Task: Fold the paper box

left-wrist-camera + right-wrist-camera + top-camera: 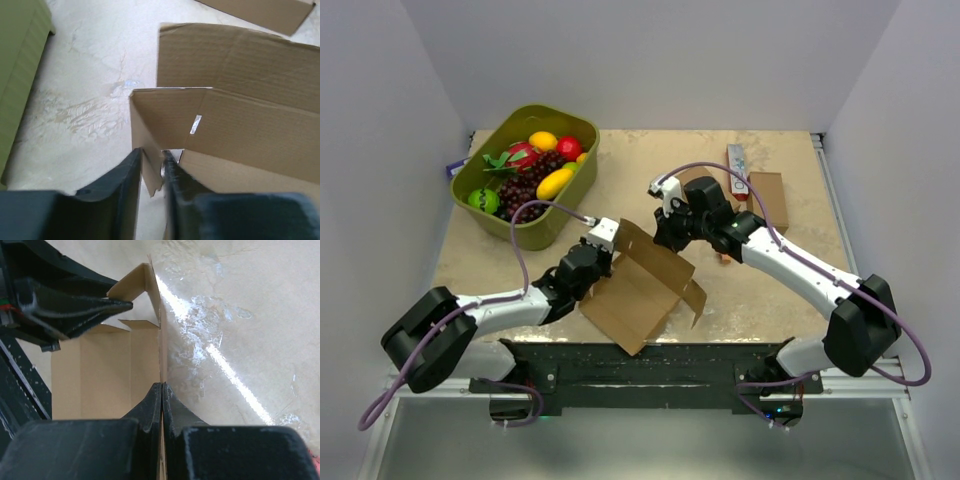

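The paper box [640,290] lies half-folded at the table's front middle, its base flat and a long wall raised. My left gripper [609,260] is at the box's left end. In the left wrist view its jaws [150,161] stand narrowly apart astride a small upright side flap [150,170] of the box [240,125]. The flap touches the left finger, and a sliver of table shows beside the right one. My right gripper [666,236] is near the middle of the raised wall's top edge. In the right wrist view it [162,386] is shut on that wall's thin edge [162,360].
A green bin [535,232] of toy fruit sits at the back left, and its side [20,75] shows in the left wrist view. A white-and-red carton [737,170] and a plain brown cardboard box [770,195] lie at the back right. The left arm's fingers [75,310] show in the right wrist view.
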You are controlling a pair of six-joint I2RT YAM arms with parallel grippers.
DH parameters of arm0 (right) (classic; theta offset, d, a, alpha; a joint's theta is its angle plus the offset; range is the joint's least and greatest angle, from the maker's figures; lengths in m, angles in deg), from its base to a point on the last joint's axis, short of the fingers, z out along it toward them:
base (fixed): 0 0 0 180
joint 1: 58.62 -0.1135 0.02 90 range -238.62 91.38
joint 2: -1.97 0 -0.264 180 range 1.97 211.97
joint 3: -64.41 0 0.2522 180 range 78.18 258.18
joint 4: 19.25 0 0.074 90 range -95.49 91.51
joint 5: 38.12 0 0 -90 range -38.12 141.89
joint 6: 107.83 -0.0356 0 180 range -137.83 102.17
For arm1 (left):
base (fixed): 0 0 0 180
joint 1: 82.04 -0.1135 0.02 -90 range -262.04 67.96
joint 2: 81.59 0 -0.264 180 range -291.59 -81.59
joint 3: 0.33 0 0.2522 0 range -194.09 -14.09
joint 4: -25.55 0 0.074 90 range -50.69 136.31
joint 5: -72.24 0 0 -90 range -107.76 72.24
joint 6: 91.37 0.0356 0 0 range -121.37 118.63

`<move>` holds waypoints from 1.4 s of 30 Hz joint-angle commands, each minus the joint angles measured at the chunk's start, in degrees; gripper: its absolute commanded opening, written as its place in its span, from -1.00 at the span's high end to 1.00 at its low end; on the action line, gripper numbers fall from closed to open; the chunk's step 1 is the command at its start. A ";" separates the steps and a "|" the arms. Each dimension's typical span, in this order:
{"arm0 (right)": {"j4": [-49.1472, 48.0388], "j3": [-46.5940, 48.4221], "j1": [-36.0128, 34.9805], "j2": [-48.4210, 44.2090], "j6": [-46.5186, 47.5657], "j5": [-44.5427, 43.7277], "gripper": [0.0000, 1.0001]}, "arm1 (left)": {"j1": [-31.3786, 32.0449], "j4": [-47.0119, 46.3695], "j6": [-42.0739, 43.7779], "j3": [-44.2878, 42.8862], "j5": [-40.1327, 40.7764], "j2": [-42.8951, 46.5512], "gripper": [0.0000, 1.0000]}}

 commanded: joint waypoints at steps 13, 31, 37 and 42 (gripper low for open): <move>1.45 6.34 -0.30 -3.40 -6.50 -12.07 0.01 | -1.12 13.75 -10.68 -2.93 -1.95 5.96 1.00; -29.74 -19.23 -1.26 -19.33 -61.81 -8.50 -0.65 | -1.12 5.08 -21.09 0.22 8.17 7.89 1.00; -35.72 -19.67 -1.00 -11.41 -66.56 -10.86 -0.71 | -1.12 -2.66 -16.87 6.02 3.95 11.76 1.00; -39.24 -19.93 0.40 -6.93 -70.68 -14.38 -0.72 | -1.03 -4.69 -13.96 8.92 0.96 12.73 1.00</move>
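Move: The paper box's left end flap stands between the left hand's nearly closed fingers, only about 1 cm ahead of that hand. The box floor lies some 11 cm back and 5 cm right of it, 5 cm lower; the green basket is about 19 cm ahead and 20 cm left, roughly 5 cm lower. From the right hand, still pinching the long wall, the end flap lies around 11 cm left, 1 cm back and 4 cm lower; a small brown carton sits 12 cm ahead, 9 cm right, 14 cm down. The box's end flap is pinched as the left fingers finish closing; keeping hold, that hand draws it about 3 cm left and back while its wrist tilts and rolls. The right hand lets go of the long wall and opens wide, rises some 11 cm while drawing back, rolls about 60 degrees, then comes down again forward and left beside the wall. ##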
